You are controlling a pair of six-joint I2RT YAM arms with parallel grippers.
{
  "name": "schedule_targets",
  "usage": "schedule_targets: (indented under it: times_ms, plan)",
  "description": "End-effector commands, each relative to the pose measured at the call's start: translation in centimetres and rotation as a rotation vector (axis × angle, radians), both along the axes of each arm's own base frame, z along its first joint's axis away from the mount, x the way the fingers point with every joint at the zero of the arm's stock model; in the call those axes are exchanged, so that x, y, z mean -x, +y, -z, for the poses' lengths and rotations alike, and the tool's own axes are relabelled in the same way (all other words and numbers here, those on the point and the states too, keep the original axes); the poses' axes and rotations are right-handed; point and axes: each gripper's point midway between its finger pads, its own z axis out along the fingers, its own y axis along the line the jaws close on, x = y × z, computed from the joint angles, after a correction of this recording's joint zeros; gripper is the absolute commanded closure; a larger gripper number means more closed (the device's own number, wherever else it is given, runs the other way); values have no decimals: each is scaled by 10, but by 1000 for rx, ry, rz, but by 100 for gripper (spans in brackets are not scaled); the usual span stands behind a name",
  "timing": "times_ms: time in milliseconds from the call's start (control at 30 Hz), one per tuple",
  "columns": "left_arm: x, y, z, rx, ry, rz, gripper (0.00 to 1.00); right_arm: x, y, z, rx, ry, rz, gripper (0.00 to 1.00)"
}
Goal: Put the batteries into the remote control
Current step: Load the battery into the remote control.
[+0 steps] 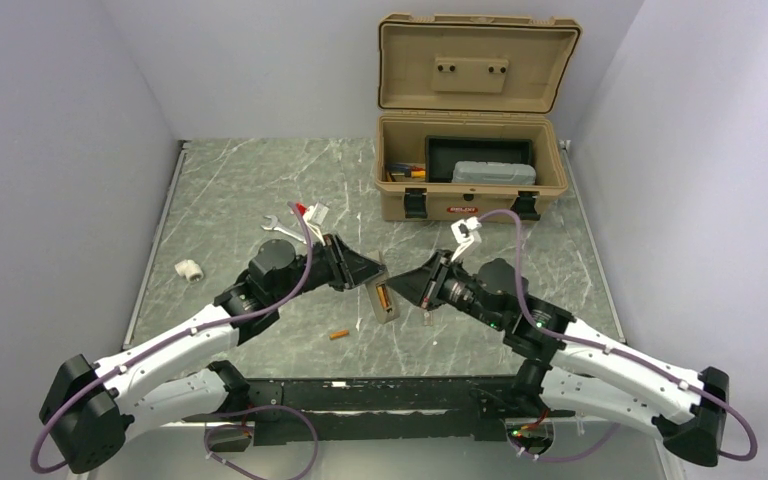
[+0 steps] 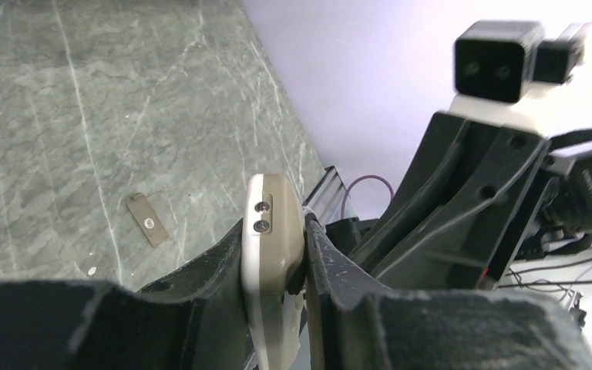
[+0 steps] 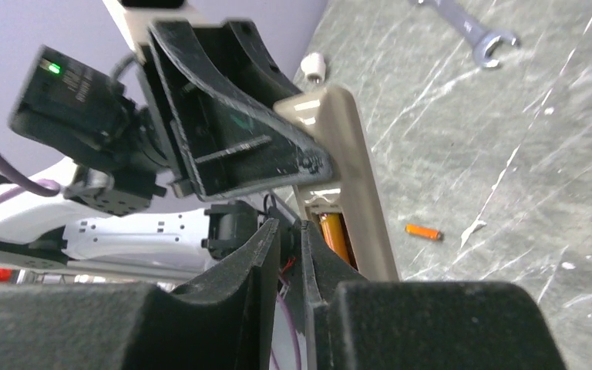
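My left gripper (image 1: 373,272) (image 2: 274,228) is shut on the remote control (image 1: 386,300) (image 2: 271,212) (image 3: 352,150) and holds it off the table, edge-on, with the grey-tan back and open battery bay facing the right arm. One orange battery (image 3: 334,234) (image 1: 383,297) lies inside the bay. A second battery (image 1: 338,334) (image 3: 422,231) lies loose on the table to the lower left of the remote. My right gripper (image 1: 412,286) (image 3: 290,228) sits right beside the bay, jaws nearly together with a thin slit and nothing between them.
A small tan cover plate (image 2: 148,220) lies on the marble table. A silver wrench (image 1: 282,228) (image 3: 470,31) and a white fitting (image 1: 189,269) (image 3: 314,68) are to the left. The open tan toolbox (image 1: 470,195) stands at the back.
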Motion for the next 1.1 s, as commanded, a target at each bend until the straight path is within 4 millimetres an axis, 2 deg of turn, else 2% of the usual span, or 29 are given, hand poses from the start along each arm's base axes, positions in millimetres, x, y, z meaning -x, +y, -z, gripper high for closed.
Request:
schedule_targets:
  times_ms: [0, 100, 233, 533, 1067]
  plan:
    - [18, -4, -39, 118, -156, 97, 100, -11, -30, -48, 8, -147, 114, 80]
    - [29, -5, -52, 167, -227, 153, 100, -15, -47, -60, 35, -194, 170, 79]
    - [39, -7, -63, 209, -280, 209, 100, -17, -58, -62, 90, -213, 198, 79]
    - [52, -6, -85, 250, -388, 268, 100, -13, -69, -59, 75, -216, 219, 78]
    - [56, -10, -94, 159, -480, 271, 100, -14, -70, -50, 101, -209, 221, 78]
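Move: Some 3 cm to the right hand's left, 1 cm back and a couple of centimetres lower is the middle of the remote control. From the right hand, the loose battery lies on the table about level fore and aft, 11 cm left and 24 cm down; the battery cover is some 5 cm ahead, 8 cm right and 25 cm down. From the left hand, already gripping the remote control, its middle is 4 cm back, 1 cm right and 3 cm down. Backing away from the remote control, the empty right hand goes right about 7 cm, rising roughly 5 cm early on, then stays there, its narrow finger gap unchanged. Meanwhile the left hand keeps its grip and lifts the remote control about 6 cm while drawing it back 5 cm, turning some 15 degrees clockwise and tilting its fingertips upward. ##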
